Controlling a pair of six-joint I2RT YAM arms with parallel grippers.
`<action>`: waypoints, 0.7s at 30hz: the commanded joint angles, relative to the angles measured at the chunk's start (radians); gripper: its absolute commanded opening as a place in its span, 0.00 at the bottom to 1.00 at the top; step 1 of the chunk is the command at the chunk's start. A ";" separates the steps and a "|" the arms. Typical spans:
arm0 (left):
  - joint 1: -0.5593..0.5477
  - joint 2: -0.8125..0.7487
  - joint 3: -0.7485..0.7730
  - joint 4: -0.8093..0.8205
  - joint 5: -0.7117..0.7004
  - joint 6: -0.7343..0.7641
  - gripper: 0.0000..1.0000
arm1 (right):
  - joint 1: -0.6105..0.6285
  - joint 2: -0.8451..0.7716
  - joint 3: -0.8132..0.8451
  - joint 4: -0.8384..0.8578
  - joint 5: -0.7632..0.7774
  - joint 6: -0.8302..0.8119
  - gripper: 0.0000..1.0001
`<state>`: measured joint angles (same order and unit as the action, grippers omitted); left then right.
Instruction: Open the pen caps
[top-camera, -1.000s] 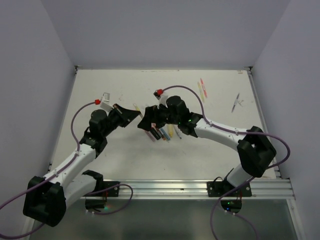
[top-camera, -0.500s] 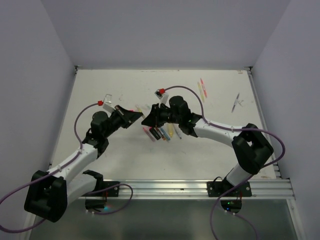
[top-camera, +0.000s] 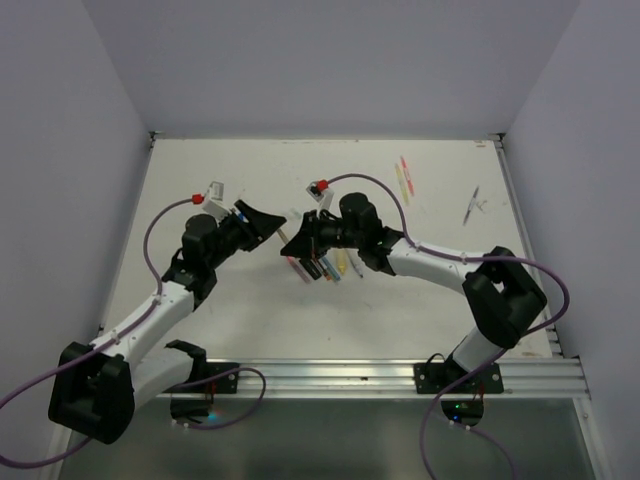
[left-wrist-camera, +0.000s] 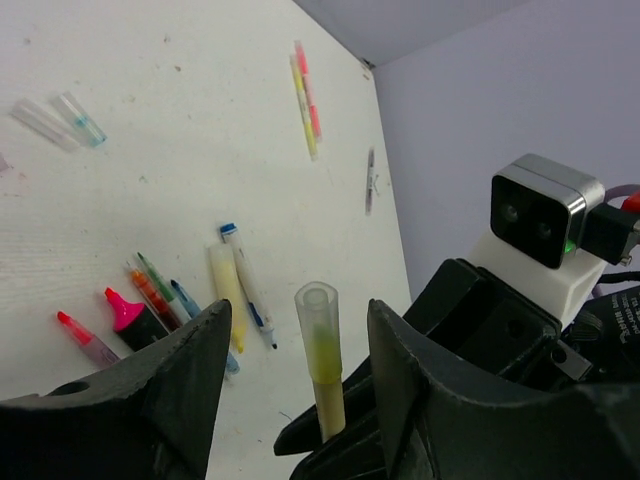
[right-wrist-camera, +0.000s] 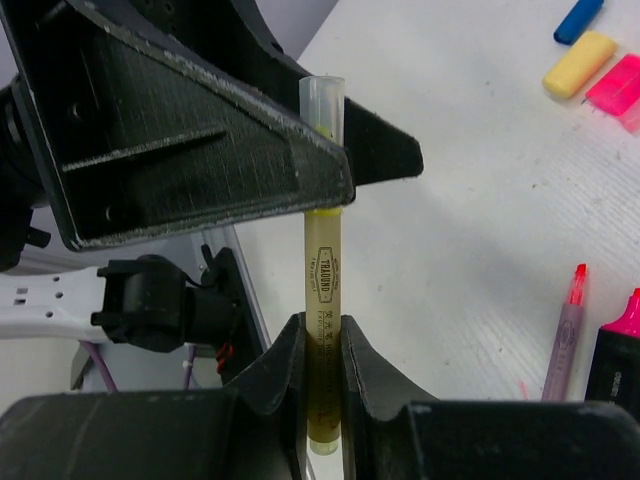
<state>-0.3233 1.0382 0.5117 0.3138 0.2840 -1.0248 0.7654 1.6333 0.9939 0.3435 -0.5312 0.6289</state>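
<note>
My right gripper (right-wrist-camera: 322, 330) is shut on the barrel of a slim yellow pen (right-wrist-camera: 324, 290), which points away from it. A pale clear pen cap (left-wrist-camera: 318, 325) sits on the pen's far end. My left gripper (left-wrist-camera: 300, 320) is open, with one jaw on each side of that cap and a gap on both sides. In the top view the two grippers meet tip to tip above the middle of the table, left gripper (top-camera: 268, 222) facing right gripper (top-camera: 293, 240). Loose blue (right-wrist-camera: 578, 18), yellow (right-wrist-camera: 580, 62) and pink (right-wrist-camera: 615, 85) caps lie on the table.
A cluster of pens and highlighters (top-camera: 325, 265) lies just below the grippers. A pink and a yellow pen (top-camera: 403, 178) lie at the back right, with a grey pen (top-camera: 472, 205) further right. Two clear caps (left-wrist-camera: 60, 118) lie apart on the white table (top-camera: 240, 310).
The left jaws have opened from around the pen's capped end. The right jaws have closed on the pen's barrel. The left gripper has barely moved.
</note>
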 joint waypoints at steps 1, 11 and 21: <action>-0.003 -0.009 0.050 -0.061 -0.051 0.061 0.59 | 0.000 -0.052 -0.021 0.049 -0.044 0.017 0.00; -0.003 0.000 0.059 -0.055 -0.040 0.062 0.38 | 0.002 -0.053 -0.014 0.032 -0.070 0.012 0.00; -0.005 0.085 0.215 -0.312 -0.136 0.158 0.00 | 0.015 -0.049 0.057 -0.187 0.084 -0.141 0.00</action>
<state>-0.3313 1.0889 0.6243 0.1802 0.2752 -1.0008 0.7670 1.6180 0.9871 0.2794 -0.5213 0.5785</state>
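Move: The clear cap of the yellow highlighter is already between my half-open left fingertips, only about 1 cm forward and 1 cm right of my left hand point, at its height. From my right hand, which holds the barrel, the cap is roughly 4 cm forward, 2 cm left and 2 cm up. On the table some 18 cm below my left hand, the pink pen lies level with it and 3 cm right, and the black marker 2 cm forward and 6 cm right. I close my left fingers from about half open until they pinch the cap, staying nearly in place: the hand dips slightly, comes up about 1.5 cm, then noses about 1 cm forward. My right hand keeps its shut grip on the highlighter's barrel, easing back about 1 cm and sinking about as much, then starting forward again. ##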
